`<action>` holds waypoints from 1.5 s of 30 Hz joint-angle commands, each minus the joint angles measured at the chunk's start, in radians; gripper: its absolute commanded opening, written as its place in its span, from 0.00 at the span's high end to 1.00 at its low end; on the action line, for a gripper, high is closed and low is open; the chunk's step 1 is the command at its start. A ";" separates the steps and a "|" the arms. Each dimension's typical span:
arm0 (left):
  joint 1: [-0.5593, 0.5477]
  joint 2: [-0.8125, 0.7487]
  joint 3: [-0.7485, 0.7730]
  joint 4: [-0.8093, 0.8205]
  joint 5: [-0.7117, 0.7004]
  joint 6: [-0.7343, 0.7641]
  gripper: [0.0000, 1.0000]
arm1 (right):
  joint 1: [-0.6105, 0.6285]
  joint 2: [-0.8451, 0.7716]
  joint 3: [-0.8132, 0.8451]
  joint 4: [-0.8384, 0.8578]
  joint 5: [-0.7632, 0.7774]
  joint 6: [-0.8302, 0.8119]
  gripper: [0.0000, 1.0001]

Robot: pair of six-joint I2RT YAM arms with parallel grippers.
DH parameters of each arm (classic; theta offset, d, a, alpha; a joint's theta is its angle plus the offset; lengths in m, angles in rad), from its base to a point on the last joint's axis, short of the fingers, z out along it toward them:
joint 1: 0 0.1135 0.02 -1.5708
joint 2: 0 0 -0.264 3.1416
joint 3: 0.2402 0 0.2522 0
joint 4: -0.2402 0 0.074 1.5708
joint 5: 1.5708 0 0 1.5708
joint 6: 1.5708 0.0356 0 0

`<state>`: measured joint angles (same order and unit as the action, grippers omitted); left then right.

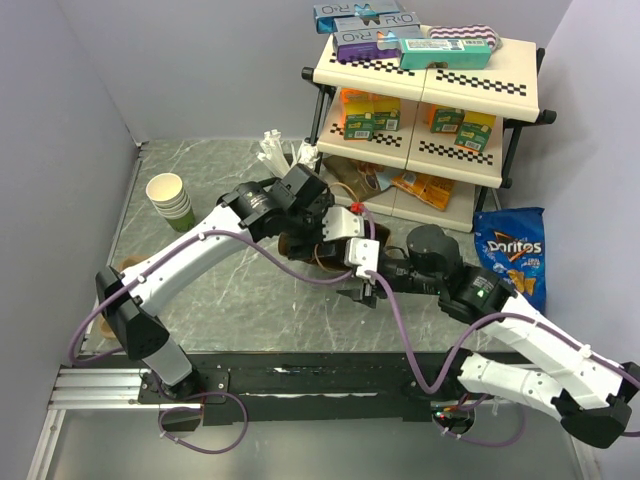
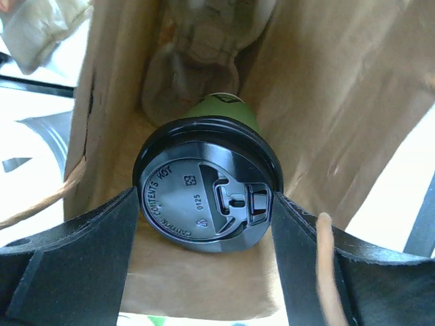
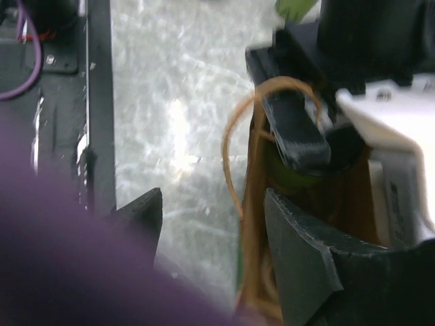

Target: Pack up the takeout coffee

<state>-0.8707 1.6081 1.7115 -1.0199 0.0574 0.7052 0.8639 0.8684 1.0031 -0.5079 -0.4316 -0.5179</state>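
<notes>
The takeout coffee (image 2: 204,183), a dark green cup with a black lid, is inside a brown paper bag (image 2: 326,81). My left gripper (image 2: 204,204) is shut on it, one finger against each side of the lid. In the top view the left gripper (image 1: 312,232) reaches down into the bag (image 1: 300,247) and hides the cup. My right gripper (image 3: 214,197) is open. The bag's near wall (image 3: 250,258) and its string handle (image 3: 231,156) stand between its fingers. A bit of the green cup (image 3: 292,173) shows under the left finger.
A stack of cream paper cups (image 1: 170,200) stands at the left. A holder of white cutlery (image 1: 275,150) stands at the back. A shelf rack (image 1: 430,100) of snacks fills the back right. A Doritos bag (image 1: 510,255) leans beside it. A purple cable (image 3: 68,272) blocks the right wrist view's lower left.
</notes>
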 commanded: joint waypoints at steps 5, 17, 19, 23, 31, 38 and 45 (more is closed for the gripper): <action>0.016 0.006 0.054 0.023 0.055 -0.090 0.99 | 0.089 -0.008 -0.072 0.261 0.137 0.058 0.42; 0.041 0.019 0.085 0.006 0.071 -0.107 0.99 | 0.112 0.023 -0.081 0.364 0.321 0.070 0.88; 0.045 0.015 0.071 0.006 0.068 -0.099 0.99 | 0.112 0.012 -0.066 0.347 0.336 0.073 1.00; 0.052 -0.002 0.053 0.007 0.068 -0.090 0.99 | 0.112 0.001 -0.058 0.322 0.367 0.081 1.00; 0.062 -0.050 -0.010 0.006 0.033 -0.049 0.99 | 0.109 -0.042 -0.073 0.299 0.421 0.082 1.00; 0.065 -0.071 -0.038 0.021 0.015 -0.047 0.99 | 0.109 -0.069 -0.067 0.247 0.409 0.096 1.00; 0.075 -0.132 -0.098 0.069 0.090 0.000 0.99 | 0.109 -0.068 -0.075 0.246 0.430 0.098 1.00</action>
<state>-0.8051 1.5566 1.6463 -0.9909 0.0994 0.6674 0.9688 0.8143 0.9237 -0.2668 -0.0380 -0.4370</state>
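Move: My right hand is open, and the near twisted-paper handle arches about 4 cm ahead of its fingers and 3 cm to their left, 1 cm or so higher. From that hand, the bag's middle is roughly 9 cm ahead, 4 cm left and 12 cm down, and the lidded coffee cup about 12 cm ahead, 9 cm left, 4 cm lower. My left hand already grips that cup in the bag's mouth; the bag's middle lies some 6 cm to its right, level fore and aft, 8 cm below. I reach my right hand about 4 cm forward and 3 cm up, at first also leftward, swinging it some 20 degrees clockwise, and shut the fingers fully on the thin bag handle. Keeping it pinched at the fingertips, I draw it nearly 3 cm to the right. My left hand keeps its hold on the lidded cup inside the bag's mouth, easing about 2 cm left. ##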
